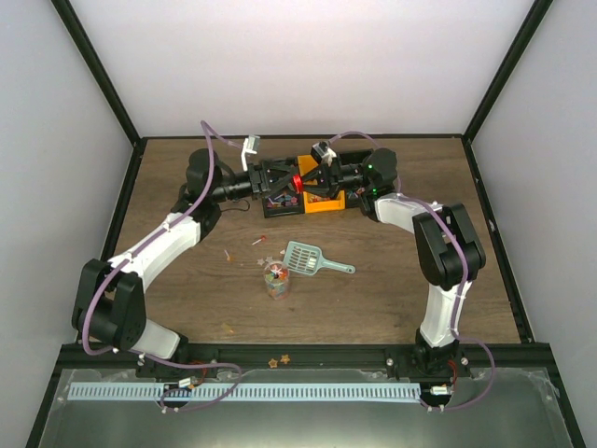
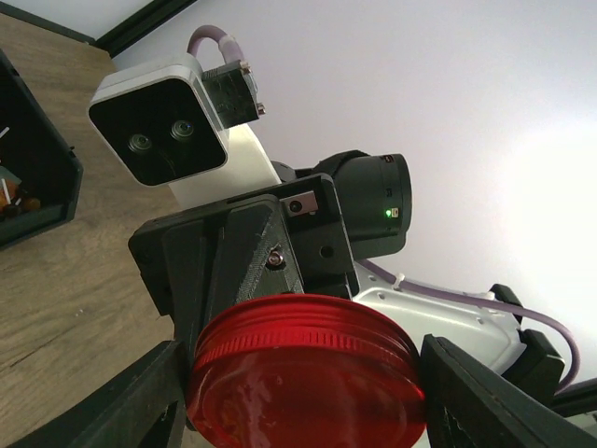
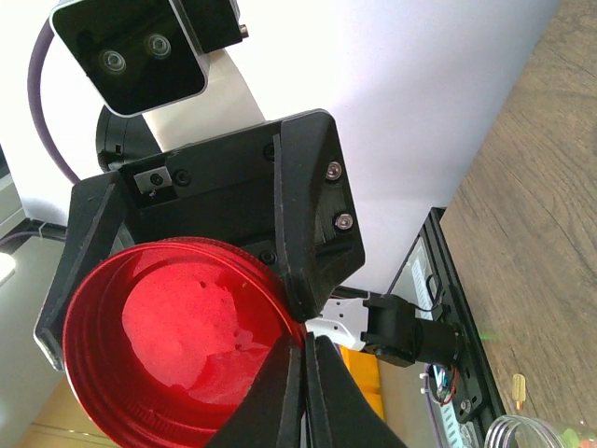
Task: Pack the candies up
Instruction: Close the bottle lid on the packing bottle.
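A red lid [image 1: 297, 182] hangs in the air at the back middle, between my two grippers. My right gripper [image 3: 306, 373] is shut on the lid's [image 3: 168, 345] rim, pinching it edge-on. My left gripper [image 2: 303, 411] faces it with wide jaws, one finger on each side of the lid [image 2: 303, 364], right at its rim. The candies fill a small clear jar [image 1: 275, 278] standing open mid-table. A few loose candies [image 1: 259, 242] lie beside it, and more show in the black tray [image 1: 280, 207].
A teal scoop [image 1: 311, 257] lies right of the jar. The black tray and an orange box [image 1: 328, 201] sit under the grippers at the back. Two small star-shaped bits [image 1: 279, 359] lie at the near edge. Dark frame posts border the table.
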Tool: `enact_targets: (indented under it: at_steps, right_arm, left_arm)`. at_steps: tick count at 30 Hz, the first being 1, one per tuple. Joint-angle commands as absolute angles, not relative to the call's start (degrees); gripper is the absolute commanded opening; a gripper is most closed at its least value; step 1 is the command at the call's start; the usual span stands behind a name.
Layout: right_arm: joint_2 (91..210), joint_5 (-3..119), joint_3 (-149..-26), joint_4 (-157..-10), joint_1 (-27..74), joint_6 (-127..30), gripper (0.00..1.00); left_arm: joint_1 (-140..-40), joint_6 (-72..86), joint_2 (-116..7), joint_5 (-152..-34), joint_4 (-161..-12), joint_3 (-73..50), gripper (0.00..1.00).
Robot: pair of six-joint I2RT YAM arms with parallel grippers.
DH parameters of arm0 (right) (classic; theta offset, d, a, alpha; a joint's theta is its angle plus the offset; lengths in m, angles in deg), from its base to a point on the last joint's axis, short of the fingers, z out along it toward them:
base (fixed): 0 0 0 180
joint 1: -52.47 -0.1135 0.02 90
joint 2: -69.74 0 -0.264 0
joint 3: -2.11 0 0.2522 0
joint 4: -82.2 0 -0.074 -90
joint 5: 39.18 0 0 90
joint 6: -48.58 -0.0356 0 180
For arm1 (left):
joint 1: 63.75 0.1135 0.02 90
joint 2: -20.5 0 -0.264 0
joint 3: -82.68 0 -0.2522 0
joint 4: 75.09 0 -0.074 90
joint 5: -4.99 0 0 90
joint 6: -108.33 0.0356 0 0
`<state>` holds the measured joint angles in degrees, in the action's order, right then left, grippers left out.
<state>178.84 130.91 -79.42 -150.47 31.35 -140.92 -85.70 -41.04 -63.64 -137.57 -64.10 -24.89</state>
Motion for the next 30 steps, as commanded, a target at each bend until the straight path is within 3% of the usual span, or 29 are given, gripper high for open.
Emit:
enact_targets:
  at_steps: [1,7,19,30]
  right_arm:
    - [177.0,130.7,-81.4,-151.4,31.6,-140.5,0.01]
    - [177.4,130.5,-81.4,-153.3,31.6,-142.3,0.01]
    - [177.8,129.6,-79.7,-157.2,32.2,-145.9,0.21]
    - [172.5,126.4,-68.6,-150.7,42.2,-140.5,0.26]
  left_arm:
    - [-85.8,-40.2,-62.3,-137.4,-64.1,-25.3,0.62]
    - [-85.8,-40.0,-61.9,-136.6,-64.6,-25.4,0.58]
    - [-85.8,-39.9,-62.3,-135.3,-67.1,-24.2,0.57]
    - [-85.4,-35.8,-63.5,-133.8,-76.5,-21.3,0.58]
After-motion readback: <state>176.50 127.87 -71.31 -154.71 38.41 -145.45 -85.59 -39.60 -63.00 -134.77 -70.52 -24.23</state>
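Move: Both hands already hold the red lid at 0 height difference from the left fingers. The open bottle it belongs on stands about 13 cm back from the left hand, 4 cm to its left and some 25 cm below; the slotted scoop lies about 5 cm back, 6 cm right, 29 cm below. From the right hand, pinching the lower rim, the lid's middle is level fore and aft, 1 cm left and 3 cm up, and the bottle about 13 cm back, 5 cm left, 22 cm below. The right fingers let go of the lid's lower rim, opening from shut to about a quarter, then the right hand pulls away to its right, slowly at first and then quickly, some 5 cm, drifting 2 cm forward and 2 cm down as it swings about 10 degrees clockwise. The left fingers keep their grip on the lid, nearly still, sinking about 1 cm late on. ##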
